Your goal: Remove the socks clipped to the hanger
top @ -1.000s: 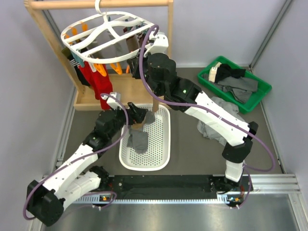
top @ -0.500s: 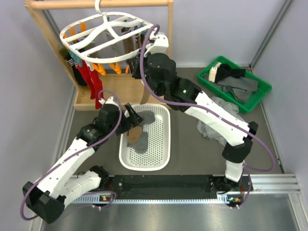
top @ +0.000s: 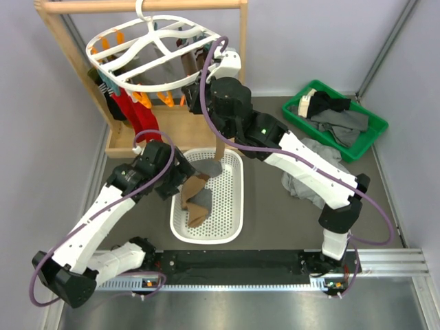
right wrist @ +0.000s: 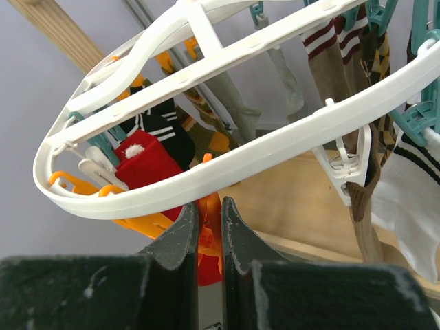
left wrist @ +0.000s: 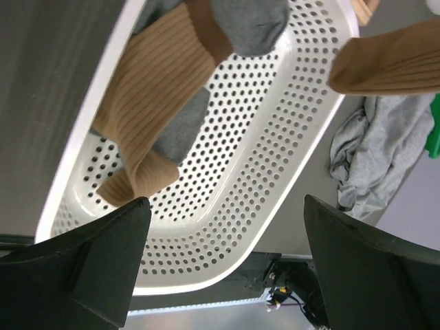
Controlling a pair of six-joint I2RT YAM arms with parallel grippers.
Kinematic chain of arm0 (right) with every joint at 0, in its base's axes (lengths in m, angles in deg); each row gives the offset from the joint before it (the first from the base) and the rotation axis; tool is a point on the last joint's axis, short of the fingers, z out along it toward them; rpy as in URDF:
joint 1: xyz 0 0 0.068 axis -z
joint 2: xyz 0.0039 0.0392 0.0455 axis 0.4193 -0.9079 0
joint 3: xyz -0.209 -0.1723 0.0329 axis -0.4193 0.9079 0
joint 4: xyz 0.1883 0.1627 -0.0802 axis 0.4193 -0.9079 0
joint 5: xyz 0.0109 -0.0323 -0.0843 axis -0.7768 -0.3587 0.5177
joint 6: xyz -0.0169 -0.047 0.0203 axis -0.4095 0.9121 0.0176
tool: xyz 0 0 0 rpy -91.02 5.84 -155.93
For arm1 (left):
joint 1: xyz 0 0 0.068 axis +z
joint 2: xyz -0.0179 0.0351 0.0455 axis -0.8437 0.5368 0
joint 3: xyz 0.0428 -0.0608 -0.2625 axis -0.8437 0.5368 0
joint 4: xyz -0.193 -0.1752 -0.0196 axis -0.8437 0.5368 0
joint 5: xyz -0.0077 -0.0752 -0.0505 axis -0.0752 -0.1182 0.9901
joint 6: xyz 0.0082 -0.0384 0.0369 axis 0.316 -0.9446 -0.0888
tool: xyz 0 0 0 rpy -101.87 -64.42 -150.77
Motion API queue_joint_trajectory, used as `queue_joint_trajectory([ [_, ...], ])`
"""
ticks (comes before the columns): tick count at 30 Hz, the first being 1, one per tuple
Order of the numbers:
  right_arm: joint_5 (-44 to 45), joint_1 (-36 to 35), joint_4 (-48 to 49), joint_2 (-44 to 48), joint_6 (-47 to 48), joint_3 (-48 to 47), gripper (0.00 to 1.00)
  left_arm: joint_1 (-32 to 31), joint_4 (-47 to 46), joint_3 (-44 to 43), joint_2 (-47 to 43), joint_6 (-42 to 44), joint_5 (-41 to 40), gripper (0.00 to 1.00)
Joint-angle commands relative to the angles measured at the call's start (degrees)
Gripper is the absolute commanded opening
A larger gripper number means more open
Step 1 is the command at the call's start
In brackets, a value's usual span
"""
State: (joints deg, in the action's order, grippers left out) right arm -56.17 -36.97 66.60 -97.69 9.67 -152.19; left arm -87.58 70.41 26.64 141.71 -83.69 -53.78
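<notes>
The white oval hanger [top: 155,85] hangs from the wooden rail with several socks clipped under it, among them a red sock [top: 130,110]. My right gripper [top: 194,96] reaches under the near rim. In the right wrist view it [right wrist: 208,204] is shut on an orange clip [right wrist: 210,220] just below the hanger's rim [right wrist: 275,148], with the red sock [right wrist: 148,165] behind. My left gripper [top: 180,177] stands open and empty [left wrist: 225,201] over the white tray [top: 230,206]. A tan sock [left wrist: 158,75] and a grey sock [left wrist: 251,24] lie in the tray.
Another tan sock [top: 220,146] hangs down over the tray's far end. A green bin [top: 371,137] with dark garments stands at the right back. A grey garment heap [top: 309,165] lies beside the right arm. The wooden stand [top: 137,7] fills the back left.
A tan sock has dropped into the tray onto the grey sock. My left gripper has drawn back to the left, still open. The right gripper has stayed shut at the clip.
</notes>
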Motion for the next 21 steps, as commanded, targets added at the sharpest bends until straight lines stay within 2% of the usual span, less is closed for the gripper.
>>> queue_joint_trajectory([
  [1,-0.7,-0.6,1.3,3.3,-1.0,0.0,0.0,0.1,9.0,-4.7,1.1,-6.9,-5.2,0.96],
  [3,-0.9,-0.6,1.5,3.3,-1.1,0.0,0.0,0.0,5.3,-3.5,0.9,-2.5,-3.6,0.96],
  [4,-1.3,-0.7,1.6,3.3,-1.2,0.1,0.0,0.0,-2.0,-2.5,0.6,0.0,-2.7,0.96],
  [7,-2.1,-0.7,2.0,3.3,-2.1,0.1,0.0,0.1,-15.7,3.9,-2.7,11.5,0.2,0.97],
  [8,-2.6,-0.7,2.1,3.3,-2.3,-0.1,0.0,0.0,-24.8,5.8,-4.9,14.4,0.3,0.97],
  [10,-3.2,-0.6,2.4,3.3,-2.8,-0.2,0.0,0.1,-35.1,12.2,-7.2,21.9,0.5,0.97],
  [11,-3.3,-0.8,2.4,3.3,-3.0,-0.4,0.0,0.0,-45.2,14.3,-8.9,24.4,1.0,0.97],
  [12,-3.4,-0.7,2.4,3.3,-3.1,-0.4,0.0,0.0,-49.4,17.6,-9.2,28.4,1.4,0.98],
  [14,-3.6,-0.6,2.4,3.5,-3.6,-0.5,0.0,0.1,-58.9,19.4,-8.5,30.7,1.6,0.99],
  [21,-5.3,-0.6,4.0,5.0,-5.9,1.8,0.0,0.0,-67.2,15.2,3.2,38.1,-0.9,0.99],
])
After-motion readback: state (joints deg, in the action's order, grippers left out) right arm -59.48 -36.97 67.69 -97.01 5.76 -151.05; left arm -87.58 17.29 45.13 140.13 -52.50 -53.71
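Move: The brown sock still hanging from the hanger has its lower end some 12 cm ahead of the left gripper, 7 cm to its right and about 4 cm above it. The white basket's middle lies nearly straight below, roughly 18 cm down and 5 cm to the right. The red sock hangs about 17 cm ahead and 11 cm left. From the right gripper, that brown sock end is about 20 cm below, 9 cm right and 3 cm back. Bring the left gripper from over the basket to the hanging brown sock's lower end: after a slight check back and left, swing it about 9 cm forward, drifting right and rising a little, while the wrist tips up some 40 degrees and turns a little clockwise. Keep the fingers wide open. Let the right gripper keep its pinch on the orange clip at the hanger's rim, shifting barely a centimetre. ##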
